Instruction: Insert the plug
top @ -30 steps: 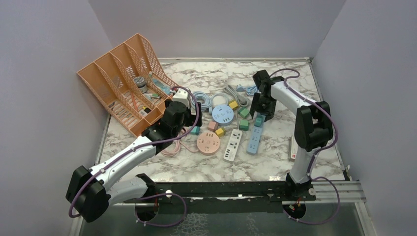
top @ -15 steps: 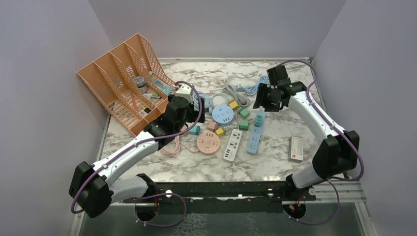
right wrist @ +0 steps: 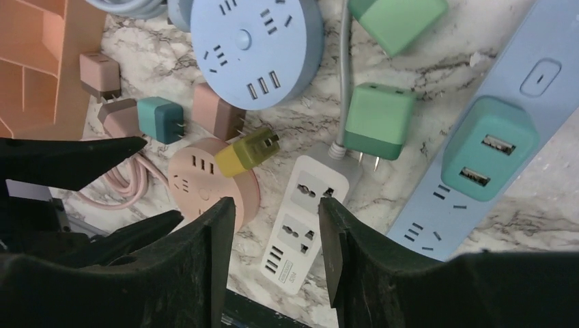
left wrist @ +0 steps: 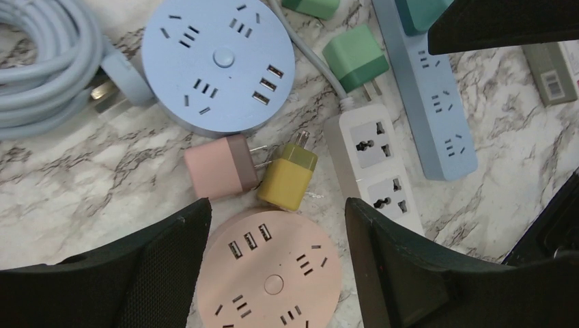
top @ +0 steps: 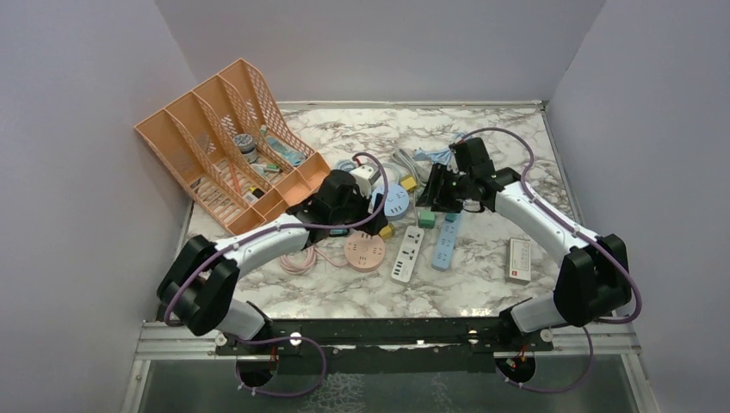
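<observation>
Several loose plugs lie among the power strips. A yellow plug [left wrist: 287,179] and a pink plug [left wrist: 217,175] rest side by side, just above the pink round socket [left wrist: 270,273]. My left gripper [left wrist: 276,206] hovers open over that socket's top edge, with nothing between its fingers. A green plug [right wrist: 379,119] lies at the head of the white strip [right wrist: 307,219]. A teal plug [right wrist: 488,147] sits in the blue strip [right wrist: 532,102]. My right gripper [right wrist: 275,205] is open and empty above the white strip. From above, the grippers [top: 372,202] [top: 430,191] are close together.
A blue round socket [left wrist: 218,65] with its coiled cable [left wrist: 41,75] lies behind the plugs. An orange file rack [top: 224,146] stands at the back left. A small white box [top: 519,260] lies at the right. A pink cable [top: 301,258] loops left of the pink socket.
My left arm has swung right from beside the rack to over the plugs. My right arm has risen and come left toward the centre. Both sets of jaws have narrowed somewhat.
</observation>
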Controlling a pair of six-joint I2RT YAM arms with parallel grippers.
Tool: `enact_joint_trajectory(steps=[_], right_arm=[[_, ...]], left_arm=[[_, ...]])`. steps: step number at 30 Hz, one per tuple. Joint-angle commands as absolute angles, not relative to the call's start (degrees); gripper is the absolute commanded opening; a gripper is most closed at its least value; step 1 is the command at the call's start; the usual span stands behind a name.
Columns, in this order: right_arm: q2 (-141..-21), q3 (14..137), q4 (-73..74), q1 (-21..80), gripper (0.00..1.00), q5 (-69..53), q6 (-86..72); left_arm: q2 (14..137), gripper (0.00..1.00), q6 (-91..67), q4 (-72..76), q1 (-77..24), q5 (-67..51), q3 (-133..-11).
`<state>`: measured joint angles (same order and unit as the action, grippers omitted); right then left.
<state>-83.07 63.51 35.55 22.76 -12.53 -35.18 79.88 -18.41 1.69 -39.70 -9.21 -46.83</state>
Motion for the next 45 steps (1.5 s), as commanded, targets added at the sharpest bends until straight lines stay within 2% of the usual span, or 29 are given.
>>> enact_joint_trajectory(steps=[1,5,8,15,20,23,29,32,37,45], right_arm=[[-79.76,59.44,30.72,22.63,0.48,-14.07,-43.7],[-76.87,55.92,28.84,22.67,0.47,-13.84,-47.39],[-75.59,54.42,28.54,22.6,0.47,-13.02,-48.85],[-74.76,54.11,30.61,22.66,0.45,-10.88,-49.64],[-74.06,53.41,31.32,22.63,0.45,-10.04,-50.21],[-73.76,53.27,31.7,22.59,0.45,-9.68,-50.41],[-73.55,53.14,32.02,22.62,0.45,-9.24,-50.82],[-73.65,53.21,32.12,22.63,0.44,-9.38,-50.85],[-73.35,52.49,29.88,22.66,0.44,-11.61,-49.42],[-66.76,46.03,11.98,22.67,0.45,-21.61,-48.45]], left_arm=[[85.71,0.71,-13.54,4.74,-41.03,-14.44,-51.03],[90.33,0.68,-13.97,2.41,-41.67,-9.81,-53.82],[92.52,0.68,-13.96,2.11,-41.75,-11.16,-54.91],[96.48,0.57,-14.22,1.33,-41.95,-13.26,-56.83],[99.88,0.55,-13.64,-0.16,-42.08,-16.78,-58.12],[101.38,0.5,-13.54,-1.27,-42.32,-16.33,-58.63],[103.76,0.45,-13.28,-3.69,-42.58,-14.3,-60.09],[104.73,0.34,-13.23,-5.66,-42.63,-12.34,-61.57],[101.54,0.25,-14.61,-7.2,-42.63,-9.96,-63.06],[89.36,0.23,-21.56,-3.99,-41.41,-10.4,-63.67]])
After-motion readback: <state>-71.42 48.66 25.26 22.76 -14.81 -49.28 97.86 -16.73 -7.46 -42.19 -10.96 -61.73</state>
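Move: The yellow plug lies about 5 cm to the left hand's right, barely 1 cm farther out and some 9 cm below it. Its neighbour, the pink plug, sits about 4 cm to the left of it and 2 cm farther out; the pink round socket is about 5 cm back from the left hand, and the blue round socket about 9 cm ahead and 6 cm right. From the right hand the yellow plug lies about 10 cm to the left, nearly level in reach, and 9 cm down. The yellow plug is pinched between the left hand's fingers, which come down about 9 cm and some 4 cm to the right onto it, narrowing on the way, then lift it about 4 cm with the prongs clear of the fingers. The wrist tilts some 15 degrees. Meanwhile the empty right hand draws back about 3 cm, its fingers staying half open. ##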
